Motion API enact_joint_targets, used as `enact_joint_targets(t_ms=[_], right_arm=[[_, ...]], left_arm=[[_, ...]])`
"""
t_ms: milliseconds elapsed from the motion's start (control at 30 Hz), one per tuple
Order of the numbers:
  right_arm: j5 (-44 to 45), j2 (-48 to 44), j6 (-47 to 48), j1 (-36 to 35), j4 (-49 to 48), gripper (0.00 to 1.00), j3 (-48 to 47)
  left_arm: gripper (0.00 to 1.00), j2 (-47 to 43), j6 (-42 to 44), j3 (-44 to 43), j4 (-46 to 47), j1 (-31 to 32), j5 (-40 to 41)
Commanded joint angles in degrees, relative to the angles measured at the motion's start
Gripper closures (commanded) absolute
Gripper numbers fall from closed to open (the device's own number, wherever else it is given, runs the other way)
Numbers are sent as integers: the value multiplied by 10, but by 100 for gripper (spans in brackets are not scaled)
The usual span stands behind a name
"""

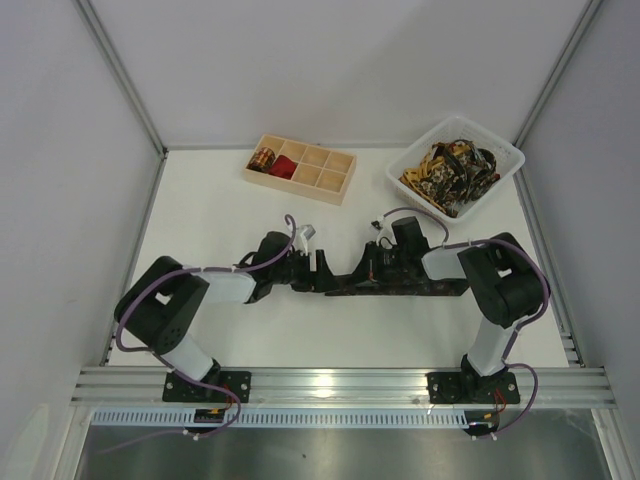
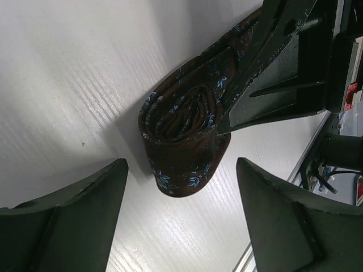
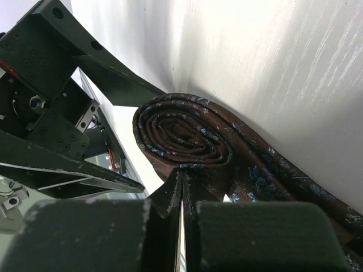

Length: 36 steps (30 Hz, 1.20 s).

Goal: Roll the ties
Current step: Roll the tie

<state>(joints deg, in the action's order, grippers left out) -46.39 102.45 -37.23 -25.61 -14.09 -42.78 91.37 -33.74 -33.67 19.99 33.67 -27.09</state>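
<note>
A dark brown tie with small blue flowers lies across the table's middle (image 1: 400,287). One end of it is rolled into a coil (image 2: 181,122) (image 3: 184,133), and the loose length (image 3: 295,181) trails off behind. My left gripper (image 2: 181,164) (image 1: 322,268) is open. The coil's near end sits between its fingertips and touches neither. My right gripper (image 3: 182,177) (image 1: 360,280) is shut, its tips pressed against the coil's rim. Two small coils, one gold-brown (image 1: 263,158) and one red (image 1: 284,166), sit in the wooden tray (image 1: 330,180).
A white basket (image 1: 505,160) at the back right holds gold-and-black patterned ties (image 1: 450,170). The wooden tray stands at the back centre. Grey walls close the table on the left, right and back. A metal rail (image 1: 340,385) runs along the near edge.
</note>
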Motion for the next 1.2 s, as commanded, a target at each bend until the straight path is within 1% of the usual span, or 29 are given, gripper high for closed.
enact_joint_targets(t_ms=[0,67,100,167,367,533,667,800,1033,1067,1167], right_arm=[[21,20,18,3,7,100,-9],[21,20,18,4,8,100,-10],[21,22,18,4,8,100,-10],[19,23,18,6,8,100,-10],[17,27,19,6,9,100,-13],[17,30,16,6,4,100,-12],[14,32,12,6,0,100,-14],[14,32,9,6,1,100,-19],[15,31,8,4,3,100,-20],[15,30,8,3,6,100,-20],[20,25,14,4,20,100,-28]], left_arm=[[18,18,-14,-8,53,0,-19],[23,23,-12,-10,56,1,-19],[28,25,-11,-11,56,2,-23],[34,27,-12,-13,44,4,-24],[35,23,-26,-1,63,6,-26],[37,42,-36,-17,67,11,-31],[42,50,-40,-29,62,14,-31],[44,52,-41,-30,63,14,-21],[53,73,-60,-43,77,19,-32],[57,76,-61,-48,73,19,-32],[59,80,-57,-61,48,18,-34]])
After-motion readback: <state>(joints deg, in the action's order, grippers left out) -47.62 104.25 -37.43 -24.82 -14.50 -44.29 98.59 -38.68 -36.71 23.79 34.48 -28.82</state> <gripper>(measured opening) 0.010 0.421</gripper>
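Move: The rolled end of the tie stands on edge, spiral up, just beyond the left hand's open fingertips: about 3 cm to its right, 1 cm ahead and 2 cm lower. The right hand's shut tips are about 5 cm to the left hand's right, level with it; from them the roll's middle lies about 2 cm left and 1 cm down. The unrolled tie tail's middle is some 19 cm right of the left hand and 3 cm below; the divided tray is roughly 28 cm ahead and 7 cm left of it. The left hand eases about 2 cm to the right and 1 cm down over the near-left end of the roll, hardly tilting, while its wide-open fingers close to about half their gap and come to pinch the roll from both sides, their grip load rising as they meet it. The right hand keeps its shut fingertips against the roll's right side as a stop, creeping forward by less than 1 cm. ##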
